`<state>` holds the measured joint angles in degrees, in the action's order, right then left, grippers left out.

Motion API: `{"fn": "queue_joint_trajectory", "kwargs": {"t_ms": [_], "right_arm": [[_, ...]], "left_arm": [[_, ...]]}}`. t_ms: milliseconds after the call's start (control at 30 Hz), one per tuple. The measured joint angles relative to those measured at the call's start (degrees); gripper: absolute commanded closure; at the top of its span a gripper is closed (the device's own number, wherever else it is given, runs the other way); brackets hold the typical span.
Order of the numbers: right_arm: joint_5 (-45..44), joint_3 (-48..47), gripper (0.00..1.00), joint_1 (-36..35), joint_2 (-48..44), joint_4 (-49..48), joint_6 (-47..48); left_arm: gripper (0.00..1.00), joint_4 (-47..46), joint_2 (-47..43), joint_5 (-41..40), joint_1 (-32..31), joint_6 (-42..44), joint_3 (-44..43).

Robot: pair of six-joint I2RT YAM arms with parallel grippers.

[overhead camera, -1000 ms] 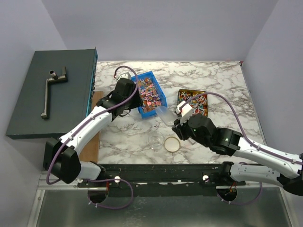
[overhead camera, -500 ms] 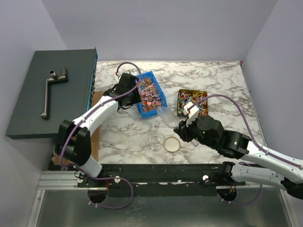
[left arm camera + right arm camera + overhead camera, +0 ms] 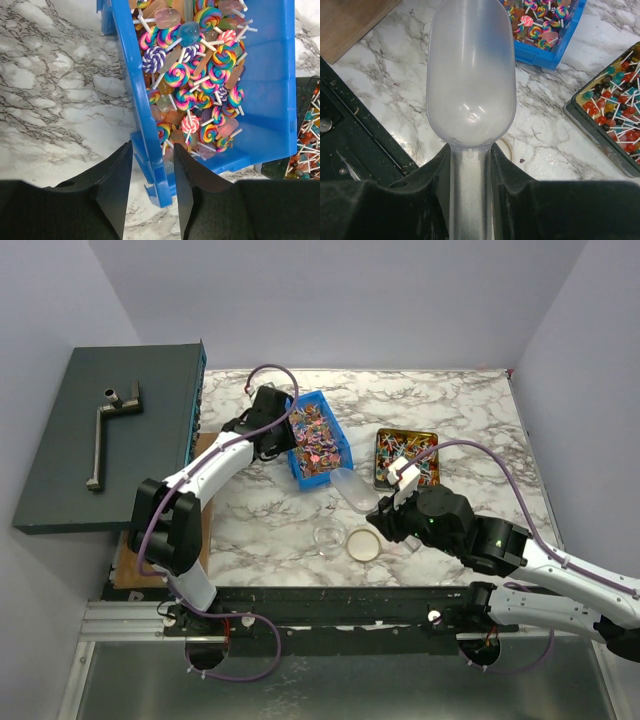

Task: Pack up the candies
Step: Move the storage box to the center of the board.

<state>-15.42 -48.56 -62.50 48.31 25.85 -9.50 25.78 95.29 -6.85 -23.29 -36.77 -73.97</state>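
The candies (image 3: pixel 315 438) are small swirl lollipops and wrapped sweets heaped in a blue bin (image 3: pixel 322 468). In the left wrist view the candies (image 3: pixel 200 85) fill the blue bin (image 3: pixel 270 100). My left gripper (image 3: pixel 283 435) (image 3: pixel 152 147) straddles the bin's left wall, one finger outside and one inside. A gap shows on the outer side. My right gripper (image 3: pixel 385 510) (image 3: pixel 470 150) is shut on the handle of a clear plastic scoop (image 3: pixel 348 487) (image 3: pixel 470 75). The scoop is empty and points toward the bin's near corner.
A dark tray (image 3: pixel 379 458) (image 3: pixel 585 117) of small ball lollipops lies right of the bin. A clear jar (image 3: pixel 329 536) and a round gold lid (image 3: pixel 363 544) sit near the front edge. A wooden board (image 3: pixel 200 530) and a dark box (image 3: pixel 110 435) flank the left side.
The left gripper moved down to the bin's left wall and its jaws narrowed around it. The right arm shifted slightly right with the scoop, then stayed still.
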Motion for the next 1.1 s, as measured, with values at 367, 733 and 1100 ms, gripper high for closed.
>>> {"fn": "queue_joint_trajectory", "kwargs": {"t_ms": [367, 733, 1100], "right_arm": [[0.15, 0.0, 0.99, 0.0, -0.04, 0.72, -0.92], [0.09, 1.79, 1.0, 0.0, -0.33, 0.79, -1.05], [-1.16, 1.9, 0.99, 0.0, 1.81, 1.03, -1.03]], "left_arm": [[0.88, -0.07, 3.96, 0.83, 0.74, 0.0, -2.29], [1.0, -0.96, 3.67, 2.23, 1.38, -0.35, -1.79], [1.0, -8.52, -2.47, 4.83, 1.4, -5.95, 8.04]]}}
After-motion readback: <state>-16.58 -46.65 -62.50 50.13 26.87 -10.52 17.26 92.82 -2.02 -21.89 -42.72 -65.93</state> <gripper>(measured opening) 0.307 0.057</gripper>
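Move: My left hand's open fingers stand just over the near part of the storage box's left wall. The box's middle is about 4 cm ahead, 5 cm to the right and 5 cm below. The candy tray lies some 26 cm to my left hand's right and 1 cm back; the clear dish is 9 cm right and 20 cm back. From my right hand, which holds the scoop, the box's middle is roughly 21 cm ahead, 15 cm left and 14 cm lower. I ease my left hand about 1 cm forward and down so the fingers straddle the box's left wall, one inside and one outside, and shut them to pinch it. Keeping that grip, I start drawing the box back towards me about 2 cm, level, tilting the hand's left side down slightly. My right hand keeps its hold on the scoop and sinks about 2.5 cm. ##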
